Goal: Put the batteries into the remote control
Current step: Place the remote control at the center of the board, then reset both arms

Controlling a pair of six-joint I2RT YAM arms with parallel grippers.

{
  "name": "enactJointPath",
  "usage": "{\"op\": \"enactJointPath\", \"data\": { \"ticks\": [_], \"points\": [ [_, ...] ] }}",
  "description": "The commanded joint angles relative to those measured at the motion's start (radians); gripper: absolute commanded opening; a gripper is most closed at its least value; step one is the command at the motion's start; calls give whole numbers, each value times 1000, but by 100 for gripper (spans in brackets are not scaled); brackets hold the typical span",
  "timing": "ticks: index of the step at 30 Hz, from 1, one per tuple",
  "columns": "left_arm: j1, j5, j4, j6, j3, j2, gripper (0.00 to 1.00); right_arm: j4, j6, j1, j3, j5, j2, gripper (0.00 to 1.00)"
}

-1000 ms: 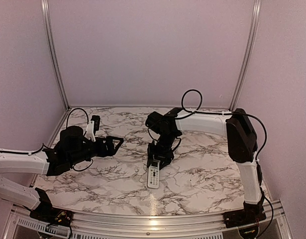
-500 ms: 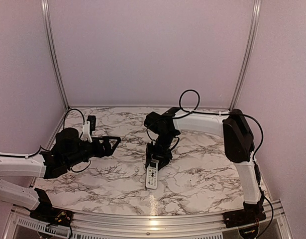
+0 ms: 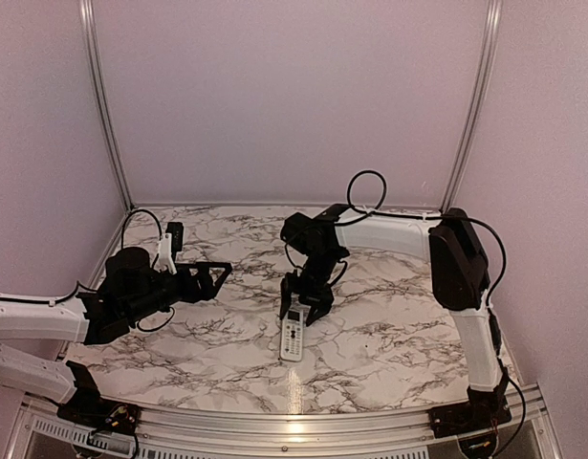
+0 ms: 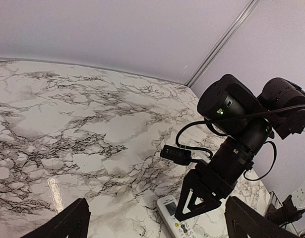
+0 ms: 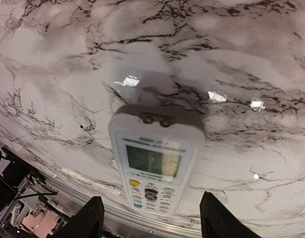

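Observation:
The white remote control [image 3: 294,336] lies face up on the marble table, its screen and buttons showing. It also shows in the right wrist view [image 5: 154,161] and at the bottom of the left wrist view [image 4: 173,221]. My right gripper [image 3: 300,304] hangs open just above the remote's far end, its fingers [image 5: 90,218] spread on either side and not touching it. My left gripper [image 3: 215,277] is open and empty, raised above the table to the left of the remote and pointing toward it. No batteries are in view.
The marble table [image 3: 389,325] is bounded by purple walls with metal corner posts [image 3: 473,105]. A metal rail [image 3: 303,426] runs along the near edge. A black wrist camera is mounted on the right arm above the table.
My right gripper has opened slightly above the remote's far end. My left arm has drawn back a little to the left. The remote has stayed about where it was.

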Motion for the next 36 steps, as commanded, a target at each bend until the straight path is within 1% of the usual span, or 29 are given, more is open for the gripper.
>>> {"op": "enactJointPath", "data": {
  "ticks": [1,2,3,4,8,12,15,19,20,23,24,28,31,36],
  "points": [
    [5,14,21,8,-12,-4,99,-5,-9,-7,1,-6,12,65],
    [5,17,23,9,-13,-3,99,0,-11,-7,-6,-3,10,69],
    [5,18,21,9,-13,-2,99,3,-10,-7,-13,-4,6,79],
    [4,19,21,9,-12,-3,99,5,-9,-7,-18,-1,3,82],
    [4,27,13,15,-8,-6,99,32,-32,-6,-17,13,-19,83],
    [4,25,-66,55,32,-6,99,92,-71,-5,-26,34,-71,85],
    [5,18,-104,72,59,-9,99,155,-109,-8,-70,52,-128,86],
    [4,3,-207,107,140,7,99,286,-158,-33,-193,60,-256,89],
    [5,-4,-247,114,169,17,99,325,-165,-45,-231,65,-292,95],
    [6,-42,-372,144,274,54,99,457,-213,-87,-353,53,-414,98],
    [11,-46,-421,150,310,67,99,491,-233,-104,-385,55,-453,99],
    [34,-31,-536,156,440,117,99,596,-323,-153,-494,79,-591,99],
    [54,-2,-589,180,522,148,99,666,-396,-183,-580,129,-702,99],
    [95,9,-725,219,669,235,99,875,-464,-256,-802,91,-894,99]
  ]
}}
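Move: The remote control lies with its screen end between the right hand's fingers, which are already loosening. Its middle is about 4 cm back from that hand, 1 cm to its left and some 3 cm below, with nothing else close by on the board. From the idle left hand the remote lies roughly 16 cm to the right, 7 cm back and 16 cm below. The remote control is let go: the right fingers, already parting around its screen end, open the rest of the way while the hand at first stays low. Then the right hand lifts away about 16 cm, swinging right and somewhat forward, the wrist tipping up some 50 degrees. The left hand, open and empty, starts late and rises forward away from the remote. ##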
